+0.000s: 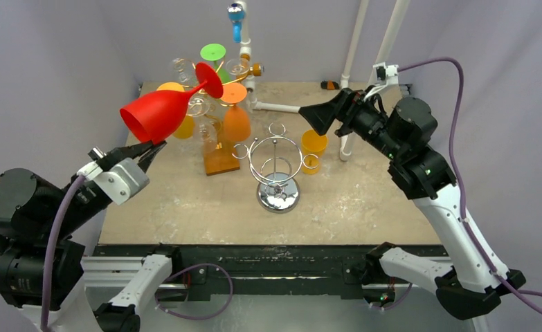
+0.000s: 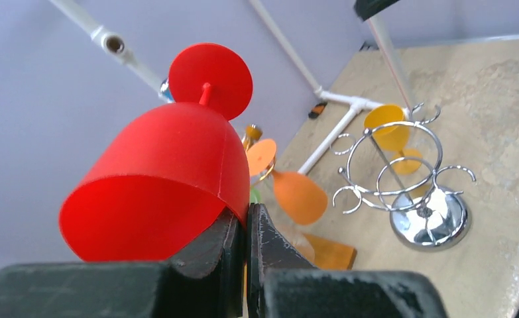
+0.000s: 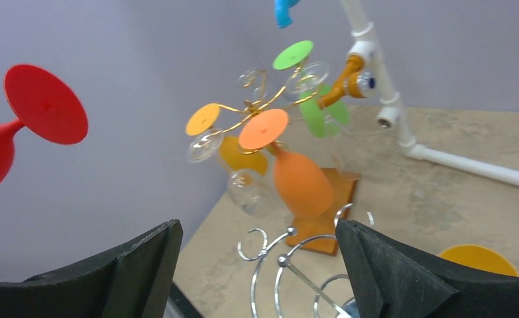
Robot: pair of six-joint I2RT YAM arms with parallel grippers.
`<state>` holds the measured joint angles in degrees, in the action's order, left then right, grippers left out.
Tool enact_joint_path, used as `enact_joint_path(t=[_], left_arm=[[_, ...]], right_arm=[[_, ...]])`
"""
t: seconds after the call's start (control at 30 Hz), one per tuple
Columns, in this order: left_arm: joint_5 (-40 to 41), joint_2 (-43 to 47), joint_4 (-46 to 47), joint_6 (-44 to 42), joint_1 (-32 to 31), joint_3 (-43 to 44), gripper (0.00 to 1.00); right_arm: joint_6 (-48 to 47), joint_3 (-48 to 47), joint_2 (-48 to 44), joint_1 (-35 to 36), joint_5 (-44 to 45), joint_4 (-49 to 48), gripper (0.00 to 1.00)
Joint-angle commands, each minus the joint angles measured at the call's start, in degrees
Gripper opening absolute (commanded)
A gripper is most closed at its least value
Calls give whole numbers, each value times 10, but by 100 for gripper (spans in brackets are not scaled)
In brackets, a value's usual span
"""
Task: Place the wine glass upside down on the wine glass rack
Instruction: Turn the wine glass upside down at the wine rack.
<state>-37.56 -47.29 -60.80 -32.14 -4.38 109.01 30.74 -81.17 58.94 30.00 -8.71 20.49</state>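
The red wine glass hangs tilted in the air over the table's left side, its round foot pointing up and back. My left gripper is shut on the rim of its bowl; the left wrist view shows the fingers pinching the red wall. A chrome wire rack stands bare at the table's middle. Behind it on the left, a gold rack on an orange base carries several glasses upside down. My right gripper hovers open and empty at the back right, and its own view shows the chrome rack below it.
A yellow glass stands upright just behind the chrome rack, below my right gripper. White pipes run along the table's back and rise at the right. Grey walls close in on both sides.
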Motion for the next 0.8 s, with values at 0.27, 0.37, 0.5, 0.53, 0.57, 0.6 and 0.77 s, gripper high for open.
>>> enact_joint_path(t=[0.27,0.37,0.5,0.53,0.57,0.6,0.77], left_arm=[[-137,73,420,270,0,-208,0],[-157,72,465,315,0,-217,0],[-181,68,475,342,0,-222,0],[-190,66,478,346,0,-225,0],[-201,64,476,350,0,-225,0],[-209,62,473,349,0,-225,0],[-247,63,518,388,0,-233,0]], right_arm=[[211,-12,55,19,-212,-282,99],[301,32,60,20,-244,-420,99],[348,49,70,36,-243,-509,99],[350,44,76,41,-244,-516,99],[361,42,84,48,-246,-530,99],[374,42,88,51,-247,-548,99],[456,56,112,64,-242,-654,96]])
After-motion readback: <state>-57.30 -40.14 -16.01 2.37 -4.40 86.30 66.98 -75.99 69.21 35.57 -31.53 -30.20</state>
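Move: The foot of the red wine glass, held by my left hand at the rim, lies about 21 cm to the left of my right hand, level with it in reach and some 12 cm higher. The silver rack is about 12 cm to the right hand's left, 2 cm farther out and 25 cm below; the hanging orange glass is 20 cm left, 13 cm farther out and 18 cm below. From my left hand the foot is 13 cm ahead, 11 cm right and 7 cm up. I bring my empty right hand up and left, drawing it back as well, about 15 cm in all, towards the foot of the red glass; it turns counter-clockwise and rolls its left side up, fingers staying wide open. My left hand keeps its pinch on the rim and carries the glass to meet it, about 5 cm right and a little up and back, turning some 25 degrees clockwise while its left side dips. ##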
